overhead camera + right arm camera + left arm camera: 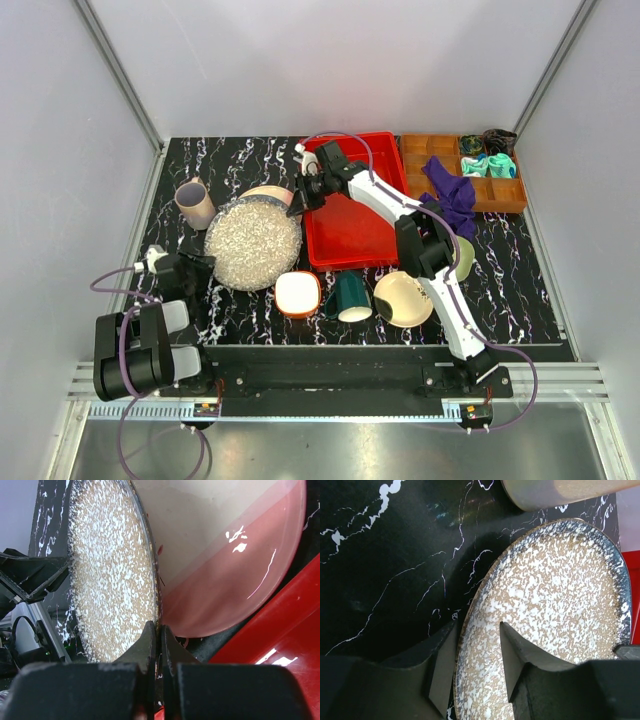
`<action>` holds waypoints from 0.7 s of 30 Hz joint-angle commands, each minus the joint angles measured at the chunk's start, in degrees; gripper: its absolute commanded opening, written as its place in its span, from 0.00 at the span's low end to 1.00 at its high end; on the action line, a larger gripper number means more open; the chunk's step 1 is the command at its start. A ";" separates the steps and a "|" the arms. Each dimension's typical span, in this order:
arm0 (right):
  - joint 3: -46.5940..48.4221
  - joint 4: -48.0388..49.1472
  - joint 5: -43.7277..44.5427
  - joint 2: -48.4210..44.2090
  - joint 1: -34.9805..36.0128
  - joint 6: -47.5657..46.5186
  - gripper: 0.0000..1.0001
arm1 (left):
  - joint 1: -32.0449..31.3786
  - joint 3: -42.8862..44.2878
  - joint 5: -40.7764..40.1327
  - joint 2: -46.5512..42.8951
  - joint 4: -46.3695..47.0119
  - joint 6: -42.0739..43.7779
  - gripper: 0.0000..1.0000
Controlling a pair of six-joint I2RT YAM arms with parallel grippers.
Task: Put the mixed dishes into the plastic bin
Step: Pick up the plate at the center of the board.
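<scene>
The big speckled grey plate lies left of the red plastic bin. Its far edge overlaps the pink-cream plate. My left gripper is open. Its jaws straddle the speckled plate's near-left rim, one finger outside the rim and the other over the plate's face. My right gripper is shut, with its tips against the speckled plate's far rim where the two plates meet. Nothing lies in the bin.
A mauve cup lies left of the plates. An orange-white bowl, a dark green mug and a pale yellow plate line the front. A light green bowl shows behind the right arm. The brown tray holds cloths.
</scene>
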 commanded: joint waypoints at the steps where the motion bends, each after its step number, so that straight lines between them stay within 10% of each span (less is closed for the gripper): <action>1: 3.36 2.53 -5.50 -4.64 0.25 1.41 0.00 | -0.31 -1.21 3.76 1.40 2.74 -0.25 0.41; 21: 3.09 2.36 -6.03 -4.20 0.78 1.23 0.00 | -0.31 1.51 3.58 -8.60 -5.77 1.95 0.21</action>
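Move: The left hand has the near-left rim of the speckled plate between its half-open fingers; the plate's middle is about 11 cm to its right and 5 cm ahead, roughly at its height. The mug stands some 13 cm straight ahead, the cream-pink plate about 10 cm ahead and 14 cm right, and the white bowl 7 cm back and 21 cm right. From the right hand, which already holds the far-right rim, the plate's middle is about 9 cm left, 8 cm back and a little lower. The left hand stays almost in place at the near-left rim of the speckled plate while its fingers close from about half open to a quarter open around that rim, then it eases back about 1 cm, still closing; a firm pinch can't be made out. The right hand holds still with its fingers shut on the far-right rim, keeping the plate up beside the red bin and partly over the cream-pink plate. ##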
